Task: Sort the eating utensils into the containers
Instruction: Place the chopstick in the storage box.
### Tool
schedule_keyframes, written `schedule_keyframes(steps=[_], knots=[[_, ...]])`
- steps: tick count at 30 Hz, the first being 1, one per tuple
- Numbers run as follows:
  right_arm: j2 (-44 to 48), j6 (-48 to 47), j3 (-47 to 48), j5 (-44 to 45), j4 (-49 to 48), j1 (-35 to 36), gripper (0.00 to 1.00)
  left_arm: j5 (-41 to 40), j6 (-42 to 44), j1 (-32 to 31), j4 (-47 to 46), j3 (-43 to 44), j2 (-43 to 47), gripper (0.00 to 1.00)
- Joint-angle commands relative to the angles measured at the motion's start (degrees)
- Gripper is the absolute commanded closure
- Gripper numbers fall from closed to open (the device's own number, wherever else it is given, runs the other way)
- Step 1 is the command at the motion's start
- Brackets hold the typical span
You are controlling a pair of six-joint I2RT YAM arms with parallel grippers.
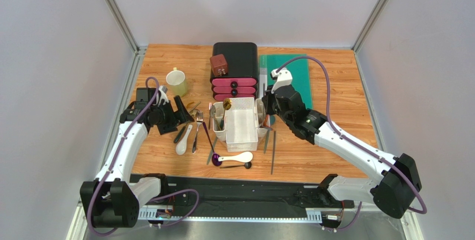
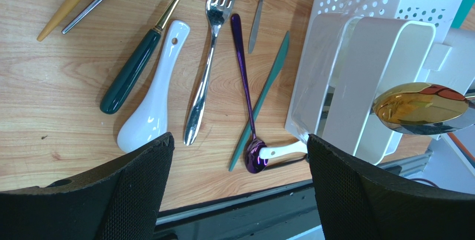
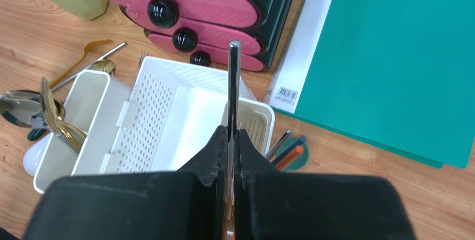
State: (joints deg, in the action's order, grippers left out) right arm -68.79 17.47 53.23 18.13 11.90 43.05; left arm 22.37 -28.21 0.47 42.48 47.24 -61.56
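Note:
The white caddy stands mid-table, with gold spoons upright in its left side bin. My right gripper is shut on a thin dark stick-like utensil that points up over the caddy's right side bin. My left gripper hangs open and empty above loose utensils left of the caddy: a white ceramic soup spoon, a silver fork, a purple spoon, a teal knife and a green-handled gold spoon.
A black-and-pink drawer box stands right behind the caddy, a pale yellow mug to its left, a green mat to its right. Thin sticks lie right of the caddy, and another white spoon lies in front of it.

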Motion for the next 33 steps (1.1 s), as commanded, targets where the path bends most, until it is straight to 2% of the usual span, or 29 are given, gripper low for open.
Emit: schedule_keyframes(steps=[1, 6, 8, 12, 17, 18, 25, 30, 33], knots=[[2.17, 2.03, -2.08, 3.84, -3.46, 1.6, 1.0, 0.31, -0.09, -0.29, -0.91, -0.05, 0.12, 0.06], [2.7, 3.88, -4.01, 6.82, -3.03, 3.36, 1.0, 0.39, -0.18, -0.29, -0.99, 0.04, -0.05, 0.06], [3.22, 4.76, -4.45, 7.97, -2.59, 4.14, 0.97, 0.39, -0.09, -0.29, -0.99, 0.04, 0.12, 0.06], [4.28, 5.99, -5.16, 8.67, -0.66, 4.68, 0.81, 0.31, -0.09, -0.21, -0.99, 0.04, 0.12, 0.06], [6.65, 7.31, -5.33, 9.55, 1.54, 5.38, 0.7, 0.48, -0.09, -0.29, -1.08, 0.04, 0.21, 0.06], [7.09, 7.66, -5.25, 9.73, 2.5, 5.47, 0.65, 0.39, -0.18, -0.21, -1.08, -0.05, 0.21, 0.06], [11.22, 8.8, -0.24, 13.42, 11.2, 5.56, 0.59, 0.57, -0.09, -0.21, -1.26, -0.13, 0.39, 0.06], [16.58, 12.92, 1.79, 21.94, 22.42, 4.51, 0.56, 0.66, -0.18, -0.21, -1.34, -0.13, 0.74, 0.06], [19.05, 16.53, -1.72, 18.01, 28.5, 0.21, 0.57, 0.66, -0.18, -0.21, -1.35, -0.22, 1.0, 0.06]])
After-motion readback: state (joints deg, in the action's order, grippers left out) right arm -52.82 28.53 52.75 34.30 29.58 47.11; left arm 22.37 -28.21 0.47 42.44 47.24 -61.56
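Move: The right hand, still shut on the upper part of the upright chopstick, is almost directly over the storage box's right compartment, whose middle lies about 15 cm below and 2 cm back. The box's main bin is some 9 cm to the left and 2 cm back. The teal spoon lies roughly 7 cm back and 3 cm right, the dark chopstick 14 cm back and 5 cm right, both about 19 cm down. From the left hand the compartment is some 32 cm right, 4 cm ahead, 8 cm below. Down and back a couple of centimetres first, the right hand lowers the held chopstick farther into the box's right compartment, then opens its fingers to a bit under half and lets go. It goes on backing off, then swings some 7 cm to the right and rises about 5 cm away from the box, turning clockwise about 15 degrees. ##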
